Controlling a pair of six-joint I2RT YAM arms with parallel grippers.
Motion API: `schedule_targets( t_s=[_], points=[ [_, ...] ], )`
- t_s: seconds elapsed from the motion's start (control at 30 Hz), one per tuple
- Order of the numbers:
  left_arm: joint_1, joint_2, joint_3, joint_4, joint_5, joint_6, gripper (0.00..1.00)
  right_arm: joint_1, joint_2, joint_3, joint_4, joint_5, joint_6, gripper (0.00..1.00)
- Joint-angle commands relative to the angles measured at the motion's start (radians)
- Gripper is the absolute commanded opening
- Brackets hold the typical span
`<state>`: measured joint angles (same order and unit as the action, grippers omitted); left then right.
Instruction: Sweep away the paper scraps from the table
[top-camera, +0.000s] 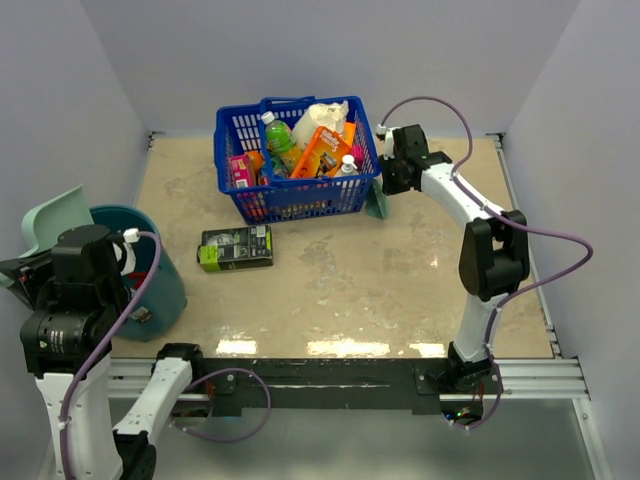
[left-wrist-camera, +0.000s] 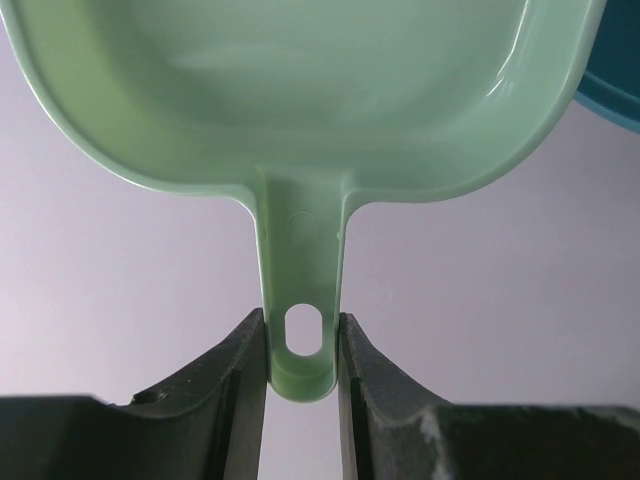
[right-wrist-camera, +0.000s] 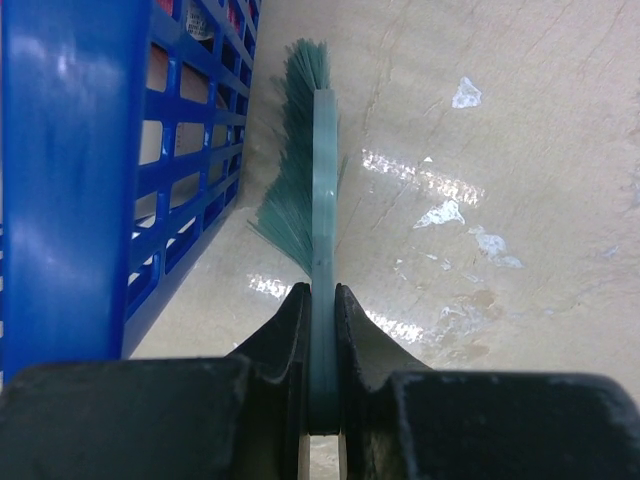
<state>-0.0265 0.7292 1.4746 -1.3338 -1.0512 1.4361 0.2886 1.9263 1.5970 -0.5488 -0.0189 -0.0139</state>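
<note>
My left gripper (left-wrist-camera: 302, 330) is shut on the handle of the mint-green dustpan (left-wrist-camera: 300, 90), which is held tilted up beside the rim of the teal bucket (top-camera: 160, 275) at the table's left edge. In the overhead view the dustpan (top-camera: 52, 218) sticks out to the left of the arm. Over by the blue basket's right side, my right gripper (right-wrist-camera: 322, 295) is shut on the teal brush (right-wrist-camera: 322, 150), whose bristles (right-wrist-camera: 290, 210) point down at the table (top-camera: 420, 270). No paper scraps show in any view.
A blue basket (top-camera: 300, 195) full of groceries stands at the back middle, close to the left of the brush. A flat black-and-green packet (top-camera: 236, 247) lies left of centre. The bucket's rim (left-wrist-camera: 612, 95) shows beside the dustpan.
</note>
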Motion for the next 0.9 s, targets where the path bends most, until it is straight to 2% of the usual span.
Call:
schedule_targets(
  t_s=[0.0, 0.13, 0.33, 0.4, 0.5, 0.6, 0.63, 0.7, 0.73, 0.87],
  points=[
    [0.007, 0.080, 0.090, 0.021, 0.005, 0.004, 0.00, 0.049, 0.020, -0.069, -0.161, -0.070, -0.001, 0.00],
    [0.007, 0.113, 0.104, 0.019, 0.049, -0.069, 0.00, 0.046, 0.019, -0.063, -0.165, -0.062, -0.004, 0.00],
    [0.007, 0.116, 0.093, 0.113, 0.060, 0.020, 0.00, 0.037, 0.007, -0.061, -0.158, -0.062, -0.004, 0.00],
    [0.007, 0.160, 0.168, 0.114, 0.091, -0.032, 0.00, 0.032, -0.004, -0.069, -0.155, -0.064, -0.001, 0.00],
    [0.007, 0.210, 0.251, 0.084, 0.187, -0.210, 0.00, 0.020, -0.019, -0.078, -0.149, -0.073, 0.005, 0.00],
    [0.005, 0.223, 0.265, 0.091, 0.322, -0.363, 0.00, 0.003, -0.035, -0.083, -0.142, -0.088, 0.006, 0.00],
    [0.007, 0.225, 0.266, 0.114, 0.415, -0.412, 0.00, 0.000, -0.041, -0.085, -0.139, -0.098, 0.037, 0.00],
    [0.007, 0.226, 0.271, 0.143, 0.518, -0.450, 0.00, -0.014, -0.058, -0.089, -0.137, -0.104, 0.045, 0.00],
    [0.007, 0.228, 0.277, 0.162, 0.636, -0.476, 0.00, -0.028, -0.069, -0.097, -0.137, -0.107, 0.052, 0.00],
    [0.007, 0.277, 0.309, 0.215, 0.925, -0.539, 0.00, -0.066, -0.116, -0.121, -0.131, -0.130, 0.081, 0.00]
  ],
)
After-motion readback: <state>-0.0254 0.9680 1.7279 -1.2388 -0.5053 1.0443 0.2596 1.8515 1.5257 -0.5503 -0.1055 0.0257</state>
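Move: The teal bin's middle lies about 10 cm ahead of the left hand, some 2 cm to its right and roughly 30 cm below; this hand already holds the tipped, emptied dustpan by its handle. The black-green box lies about 24 cm ahead, 26 cm right and 39 cm below. From the right hand, which holds the brush, the bin is some 30 cm back and 60 cm left at about hand height; the blue basket's middle is about 5 cm ahead, 22 cm left and 2 cm lower. The emptied dustpan, still gripped by its handle, is carried forward about 12 cm and, mostly late on, some 6 cm right over the bin by the left hand, its wrist rolling roughly 40 degrees to swing the pan back out of its dumping tilt. Beside the basket the right hand keeps its hold on the brush, at first almost still, then easing back some 2 cm and slightly up. ##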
